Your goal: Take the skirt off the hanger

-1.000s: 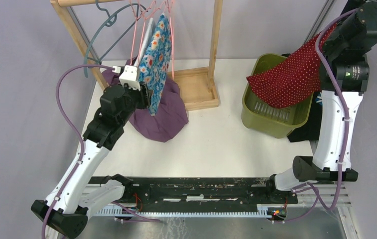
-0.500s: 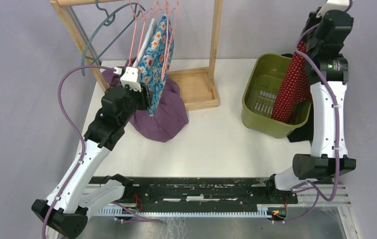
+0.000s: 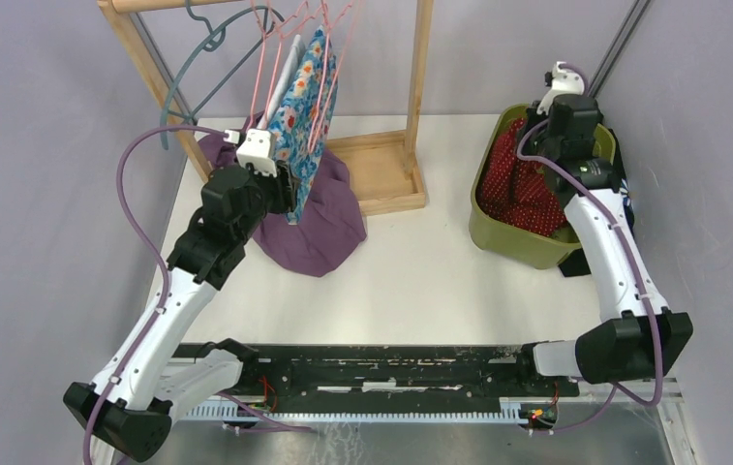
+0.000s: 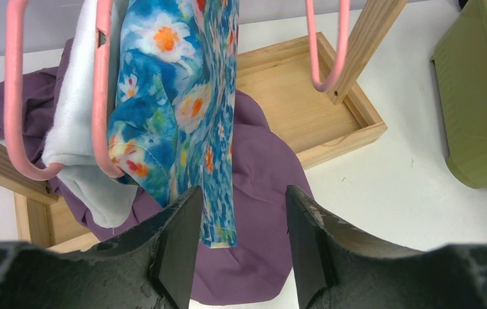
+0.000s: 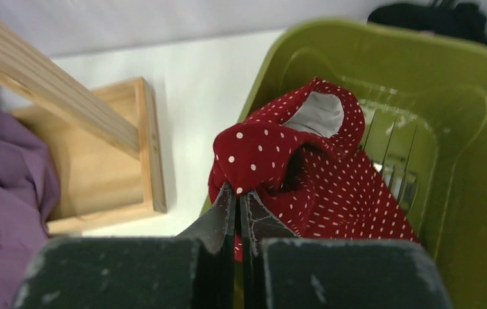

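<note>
A red polka-dot skirt (image 3: 517, 189) lies bunched inside the green bin (image 3: 517, 242) at the right. My right gripper (image 3: 541, 155) is held above the bin. The right wrist view shows it (image 5: 237, 193) shut, with a fold of the skirt (image 5: 330, 187) pinched at its tips. On the left, a blue floral garment (image 3: 306, 107) hangs from a pink hanger (image 3: 328, 58) on the wooden rack. My left gripper (image 4: 240, 222) stands open just below it. The garment's lower hem (image 4: 218, 225) dangles between the fingers, next to the left one.
The wooden rack (image 3: 418, 87) has a boxed base (image 3: 381, 174) on the table. A purple cloth (image 3: 319, 228) lies heaped under the hangers. A white garment (image 4: 76, 122) hangs on another pink hanger (image 4: 15, 96). An empty grey hanger (image 3: 198, 77) hangs at the left. Black cloth (image 3: 575, 263) lies beside the bin.
My right arm has swung down and lowered the red skirt from above the bin into it. The left gripper has stayed by the floral hem, its jaws a touch wider.
</note>
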Motion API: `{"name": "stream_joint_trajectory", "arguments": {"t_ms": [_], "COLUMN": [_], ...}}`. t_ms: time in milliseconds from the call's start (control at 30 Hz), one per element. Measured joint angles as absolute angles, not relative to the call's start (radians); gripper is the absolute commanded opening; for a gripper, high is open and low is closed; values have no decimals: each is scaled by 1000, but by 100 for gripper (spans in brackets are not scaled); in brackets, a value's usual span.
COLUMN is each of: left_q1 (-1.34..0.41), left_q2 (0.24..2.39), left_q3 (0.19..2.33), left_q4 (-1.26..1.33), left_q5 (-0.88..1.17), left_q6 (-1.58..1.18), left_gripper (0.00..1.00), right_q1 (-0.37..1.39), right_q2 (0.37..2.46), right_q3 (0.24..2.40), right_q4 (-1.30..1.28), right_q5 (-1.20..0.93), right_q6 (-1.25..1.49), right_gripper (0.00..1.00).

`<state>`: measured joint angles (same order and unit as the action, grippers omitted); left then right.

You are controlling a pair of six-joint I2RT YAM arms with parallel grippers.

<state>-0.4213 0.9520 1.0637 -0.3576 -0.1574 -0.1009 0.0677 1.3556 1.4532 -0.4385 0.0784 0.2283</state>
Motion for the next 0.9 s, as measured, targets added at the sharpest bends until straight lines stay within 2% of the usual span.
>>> {"name": "stream_joint_trajectory", "arguments": {"t_ms": [267,333,500,567,600,700,900], "left_q1": [-421,-421,-421,-421,-421,-421,-421], "left_q2": [964,976,999,1002,1002,1002,1005], "left_q3": [1074,1089,1128,1141,1148,1174,1218], "left_q4": [-361,-365,-366,-366,-367,-368,-380], "left_q5": [-178,-179,-173,-173,-173,-173,-173], "left_q6": [-101,-101,-101,-100,-100,-100,-100], "left_gripper": [64,69,78,79,80,80,80], "right_q1": [94,100,113,121,125,138,148], "right_q2": [1353,1353,1349,1338,1328,1288,1227], "right_q3": [1330,1330,1336,1340,1342,1363,1438], "right_q4": [-434,-428,-426,-426,-426,-426,-410], "right_q5": [97,105,118,121,127,149,173], "right_q6": [212,204,182,170,165,139,107], "right_gripper": [34,41,52,58,65,68,69]}}
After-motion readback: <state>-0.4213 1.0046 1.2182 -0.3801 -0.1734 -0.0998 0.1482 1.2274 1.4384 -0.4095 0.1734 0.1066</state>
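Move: The red skirt is still pinched in the right gripper; the green bin's middle lies about 8 cm right of it, 3 cm farther out and 24 cm below. The rack's right post foot is some 20 cm to that gripper's left, 5 cm ahead and 31 cm below. From the left hand, the blue floral skirt hangs about 11 cm ahead, 2 cm right, 3 cm higher, with the white skirt 5 cm left of it. Lower the right gripper another 5 cm or so into the bin, open the fingers to let go of the red skirt, then lift about 10 cm back out, drawing back slightly and tipping the fingers up. Meanwhile raise the left gripper about 5 cm in front of the hanging blue floral skirt, spreading its half-open fingers wider. ##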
